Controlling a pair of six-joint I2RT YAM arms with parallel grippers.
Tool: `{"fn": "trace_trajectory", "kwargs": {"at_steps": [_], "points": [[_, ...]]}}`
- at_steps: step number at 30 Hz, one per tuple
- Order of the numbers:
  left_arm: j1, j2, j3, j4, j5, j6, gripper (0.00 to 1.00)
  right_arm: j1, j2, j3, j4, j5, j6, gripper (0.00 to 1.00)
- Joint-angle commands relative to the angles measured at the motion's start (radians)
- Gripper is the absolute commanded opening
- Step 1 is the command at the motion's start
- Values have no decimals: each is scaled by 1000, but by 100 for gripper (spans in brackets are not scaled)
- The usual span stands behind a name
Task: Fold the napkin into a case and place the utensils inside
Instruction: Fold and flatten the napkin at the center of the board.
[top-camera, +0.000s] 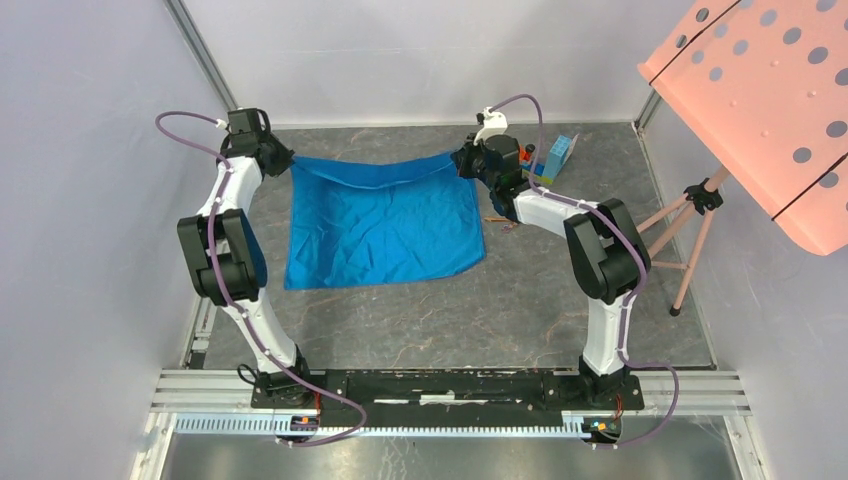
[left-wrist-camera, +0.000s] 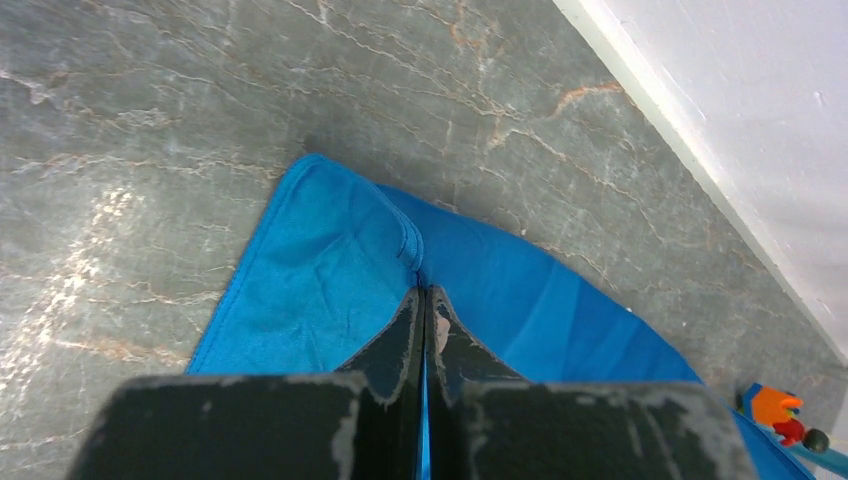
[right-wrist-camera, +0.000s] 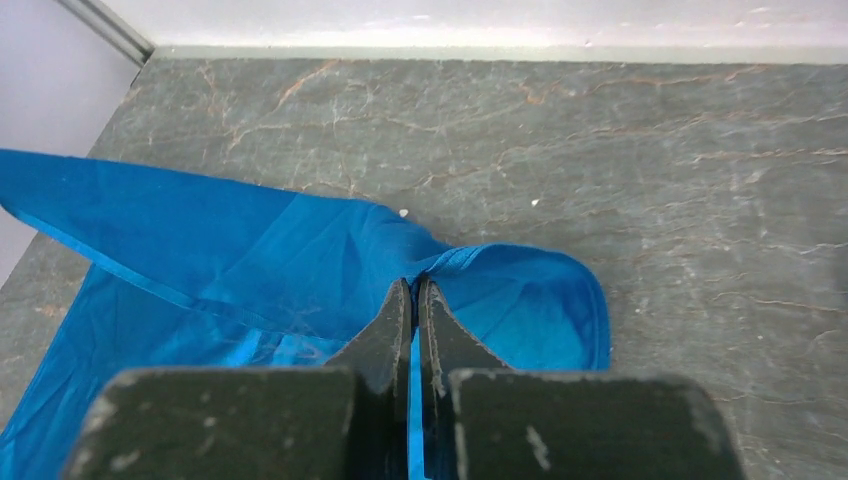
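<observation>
The bright blue napkin (top-camera: 380, 225) lies spread on the grey table, with its far edge lifted and sagging between my two grippers. My left gripper (top-camera: 288, 160) is shut on the far left corner. In the left wrist view the cloth (left-wrist-camera: 320, 280) runs pinched between the closed fingers of the left gripper (left-wrist-camera: 422, 292). My right gripper (top-camera: 463, 160) is shut on the far right corner, and the right wrist view shows the napkin (right-wrist-camera: 250, 250) bunched at the right gripper's (right-wrist-camera: 413, 284) tips. Thin copper utensils (top-camera: 497, 220) peek out by the right forearm, mostly hidden.
A light-blue and orange toy block piece (top-camera: 556, 156) stands at the far right behind the right arm, and shows again as the toy piece (left-wrist-camera: 785, 412). A pink perforated panel (top-camera: 770, 100) on a tripod (top-camera: 690, 230) stands at the right. White walls close the back and sides.
</observation>
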Motion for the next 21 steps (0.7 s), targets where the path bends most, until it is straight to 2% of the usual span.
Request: {"fn": "trace_trajectory", "kwargs": {"at_steps": [1,4,7,11,15,21], "points": [[16,-8,63,35,67,61,2,-3,4,67,64,-83,-25,0],[32,-55,55,2,79,56,2,-8,-27,110,0,-123,-35,0],[38,-167,39,-48,114,39,2,-7,-138,107,-79,-131,-42,0],[39,-453,-45,-87,119,-4,2,0,-381,2,-134,-145,-40,0],[41,-754,-110,-114,54,-47,2,13,-647,-117,-146,-166,-49,0],[40,-1087,-63,-182,-51,-59,2,38,-969,-201,-128,-191,-67,0]]}}
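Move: Each hand already pinches the napkin near one far corner, some 10 cm above the board. The napkin's middle lies about 13 cm back and 18 cm right of the left hand, about 13 cm back and 16 cm left of the right. From the right hand, the utensils lie roughly 14 cm right and 11 cm back, the toy train 20 cm right and 3 cm ahead, both on the board. Up and back, together and ever faster after a brief near-standstill, both hands swing the napkin by its far edge away from the board: some 30 cm up and about 20 cm back towards the bases. The fingers keep their shut grip near the corners while both wrists tip the fingertips upward, the left more than the right, leaving the far edge stretched between them. ##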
